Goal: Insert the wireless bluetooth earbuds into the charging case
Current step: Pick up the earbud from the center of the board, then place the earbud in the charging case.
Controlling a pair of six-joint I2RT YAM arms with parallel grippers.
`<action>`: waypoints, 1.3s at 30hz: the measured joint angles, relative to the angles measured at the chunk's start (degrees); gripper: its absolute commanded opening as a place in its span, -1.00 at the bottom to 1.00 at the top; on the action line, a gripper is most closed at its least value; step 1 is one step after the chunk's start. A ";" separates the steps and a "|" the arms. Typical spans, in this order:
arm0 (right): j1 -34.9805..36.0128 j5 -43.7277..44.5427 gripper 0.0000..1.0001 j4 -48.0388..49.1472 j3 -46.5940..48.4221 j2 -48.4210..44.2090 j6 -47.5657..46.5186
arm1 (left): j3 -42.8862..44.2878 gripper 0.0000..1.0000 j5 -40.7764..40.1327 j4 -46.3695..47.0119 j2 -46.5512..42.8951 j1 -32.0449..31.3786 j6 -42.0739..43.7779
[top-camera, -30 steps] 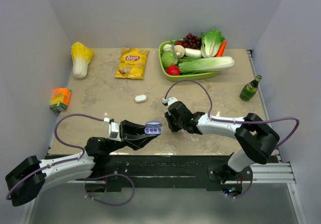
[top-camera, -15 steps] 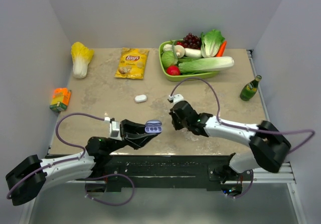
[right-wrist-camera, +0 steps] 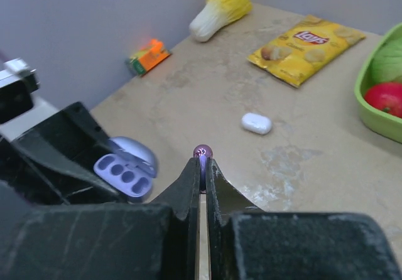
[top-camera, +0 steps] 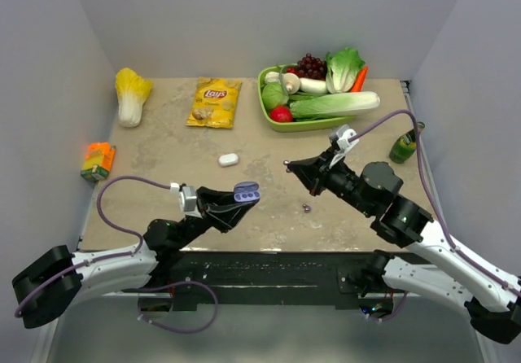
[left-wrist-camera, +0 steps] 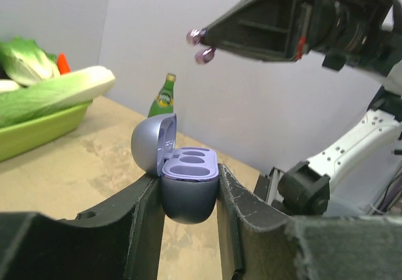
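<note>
My left gripper [top-camera: 242,198] [left-wrist-camera: 188,195] is shut on the lilac charging case [top-camera: 247,192] [left-wrist-camera: 187,189] and holds it above the table's near edge. The case's lid is open and its sockets are empty. To the right of the case my right gripper [top-camera: 288,166] [right-wrist-camera: 201,162] hangs in the air, shut on a tiny purple earbud [right-wrist-camera: 202,151] [left-wrist-camera: 202,55]. The bud sticks out past the fingertips. Another tiny purple earbud [top-camera: 306,208] lies on the table below the right arm.
A small white oval case [top-camera: 228,159] [right-wrist-camera: 257,123] lies mid-table. At the back are a chips bag [top-camera: 215,102], a cabbage [top-camera: 130,94] and a green tray [top-camera: 326,124] of vegetables. An orange carton [top-camera: 98,160] sits left, a green bottle [top-camera: 405,143] right.
My right gripper closed on the purple earbud, rose off the table and turned in place. The left gripper with the case shifted only slightly.
</note>
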 measured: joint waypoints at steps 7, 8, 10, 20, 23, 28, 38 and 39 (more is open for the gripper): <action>0.94 -15.41 -1.00 -5.99 4.90 -0.04 -7.02 | -0.02 -1.00 11.67 -0.44 1.95 2.56 -1.99; 1.36 -16.92 -1.00 -6.88 5.73 -0.33 -7.98 | -0.02 -1.00 14.29 -0.42 1.75 3.06 -2.49; 2.47 -19.52 -1.00 -8.48 6.95 -1.22 -10.05 | 0.02 -1.00 19.54 -0.48 1.01 4.37 -3.80; 7.04 -29.73 -1.00 -13.57 7.69 -5.44 -15.78 | 19.93 -1.00 38.32 -18.84 -3.08 10.97 -6.62; 8.04 -31.10 -1.00 -14.05 8.07 -3.98 -16.96 | 23.67 -1.00 42.38 -23.41 -1.38 11.19 -6.36; 10.54 -30.91 -1.00 -15.82 10.43 -0.96 -18.97 | 24.44 -1.00 47.04 -30.80 1.42 11.23 -5.70; 16.81 -26.10 -1.00 -19.17 11.58 2.80 -22.12 | 24.90 -1.00 51.06 -39.01 2.95 11.23 -3.19; 17.49 -25.20 -1.00 -19.91 11.58 3.17 -22.34 | 25.18 -1.00 51.23 -39.63 2.95 11.23 -2.75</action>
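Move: The right hand, holding an earbud high over the table, has the open charging case about 9 cm to its left, 5 cm nearer the base and 6 cm below. The other earbud lies on the table some 31 cm below it, about 3 cm farther out and 7 cm to its right; the white box is about 20 cm ahead, 16 cm left and 31 cm below. From the left hand, which holds the case, the held earbud is about 7 cm ahead, 10 cm to the right and 7 cm above. The right hand keeps the earbud pinched in its shut fingers and draws it back about 15 cm towards the charging case, drifting left by a third of that, mostly later on, lifting slightly and then sinking again while it swings some 45 degrees counter-clockwise. The left hand keeps its grip on the case and pulls it back and to the right, bobbing up well above its starting height and down again midway, as it turns clockwise and rolls its left side up, so that case and earbud come close together. ##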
